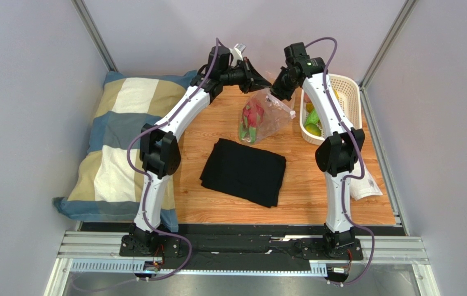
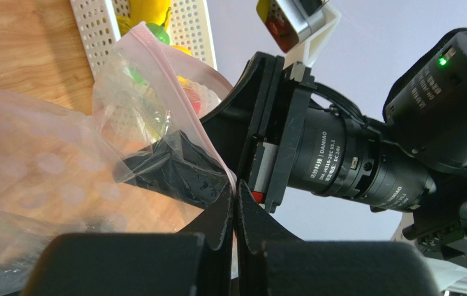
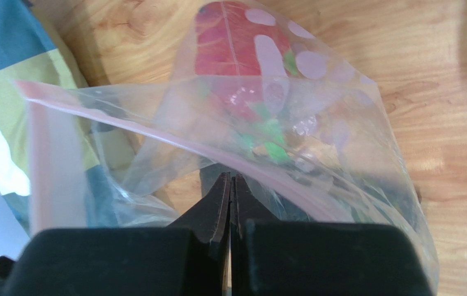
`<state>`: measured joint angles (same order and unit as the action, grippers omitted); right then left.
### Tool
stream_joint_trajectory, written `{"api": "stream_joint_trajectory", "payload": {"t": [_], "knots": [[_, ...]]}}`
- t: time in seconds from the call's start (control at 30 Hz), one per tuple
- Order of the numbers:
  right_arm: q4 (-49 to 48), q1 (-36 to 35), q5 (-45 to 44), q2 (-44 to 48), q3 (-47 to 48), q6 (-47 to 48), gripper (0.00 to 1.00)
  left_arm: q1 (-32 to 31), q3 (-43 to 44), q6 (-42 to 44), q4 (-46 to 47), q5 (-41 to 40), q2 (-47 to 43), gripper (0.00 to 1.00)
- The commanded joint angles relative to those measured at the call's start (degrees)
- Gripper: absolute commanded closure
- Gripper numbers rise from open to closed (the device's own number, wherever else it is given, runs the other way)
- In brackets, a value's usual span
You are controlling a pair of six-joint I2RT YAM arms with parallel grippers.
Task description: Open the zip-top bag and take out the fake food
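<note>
The clear zip-top bag hangs between both grippers above the back of the wooden table, its mouth parted. My left gripper is shut on the pinkish zip strip of one lip. My right gripper is shut with nothing in it, its fingers reaching into the bag's open mouth. Fake food shows through the bag: a pink-red spiky fruit with green pieces beside it, also seen from above as the fruit. In the top view the left gripper and right gripper nearly meet.
A white perforated basket at the back right holds yellow and green plastic food; its wall shows behind the bag. A folded black cloth lies mid-table. A checked pillow fills the left side. The right arm's wrist is close to my left fingers.
</note>
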<state>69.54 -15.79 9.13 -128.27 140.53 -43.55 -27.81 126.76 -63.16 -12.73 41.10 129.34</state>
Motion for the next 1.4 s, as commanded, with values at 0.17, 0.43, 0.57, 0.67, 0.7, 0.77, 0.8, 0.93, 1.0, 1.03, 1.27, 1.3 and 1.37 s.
{"api": "stream_joint_trajectory", "payload": {"t": [0.17,0.43,0.57,0.67,0.7,0.77,0.8,0.93,1.0,1.03,1.27,1.3,1.37], "knots": [[-8.4,-1.4,-1.7,10.6,-17.0,-6.9,1.0,-0.3,1.6,-1.1,1.7,0.5,-3.0,1.0],[-18.4,-1.1,5.4,14.1,-26.9,3.6,0.99,1.1,5.8,-3.6,2.4,0.7,-0.8,1.0],[-18.3,-0.9,10.5,9.3,-24.6,7.8,0.93,1.1,6.0,-7.1,5.6,0.7,0.3,1.0],[-18.6,-1.0,11.6,5.3,-22.1,9.9,0.82,1.1,7.9,-9.7,7.6,0.5,2.0,1.0],[-19.3,-1.1,11.8,3.7,-21.8,10.1,0.79,1.1,8.5,-10.8,8.0,0.5,2.5,1.0],[-19.4,-1.1,11.9,2.1,-19.9,10.5,0.73,1.2,9.2,-12.5,10.2,0.5,3.5,1.0],[-19.8,-1.1,12.4,1.3,-19.2,10.7,0.72,1.2,9.3,-13.2,10.5,0.4,3.7,1.0],[-20.8,-1.1,13.8,-1.8,-18.6,10.6,0.68,1.4,8.5,-10.9,8.3,0.2,3.1,1.0],[-22.2,-1.3,14.2,-2.1,-20.3,10.2,0.65,1.7,5.6,-9.3,8.0,-0.3,2.0,1.0],[-22.5,-1.4,13.8,-2.1,-20.9,10.2,0.62,1.7,4.6,-8.9,7.9,-0.5,0.8,1.0],[-26.2,-2.1,13.8,-3.7,-24.3,8.7,0.5,2.0,1.2,-7.3,7.3,-0.4,-0.6,1.0],[-26.7,-2.3,14.0,-3.8,-24.5,8.7,0.5,1.9,0.9,-7.2,7.1,-0.4,-0.9,1.0],[-27.7,-2.4,13.9,-4.1,-25.3,8.7,0.49,1.7,0.1,-7.1,7.5,-0.3,-1.3,1.0]]}}
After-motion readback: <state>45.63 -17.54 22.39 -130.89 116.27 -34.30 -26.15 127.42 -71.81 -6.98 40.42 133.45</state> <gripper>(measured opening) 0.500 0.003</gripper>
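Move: From the right gripper, shut and just beneath the left one, the fake dragon fruit in the bag lies about 6 cm left, 2 cm forward and 17 cm below. The loose corner of the bag's mouth is some 8 cm right, 5 cm back and 7 cm lower; the white basket is about 23 cm right, 1 cm forward, and the black cloth 22 cm back, 9 cm left, both nearly 20 cm down. From the left gripper, the dragon fruit is some 3 cm forward, 5 cm left and 26 cm down. Draw the shut right gripper back and down about 4 cm each at the bag's mouth, then swing it forward and left, turning it some 15 degrees counter-clockwise, and sink it into the bag towards the dragon fruit, opening the fingers halfway. Keep the rim pinched in the left gripper, raise it 3 cm, ease it 3 cm forward, then lower it past its starting height. ##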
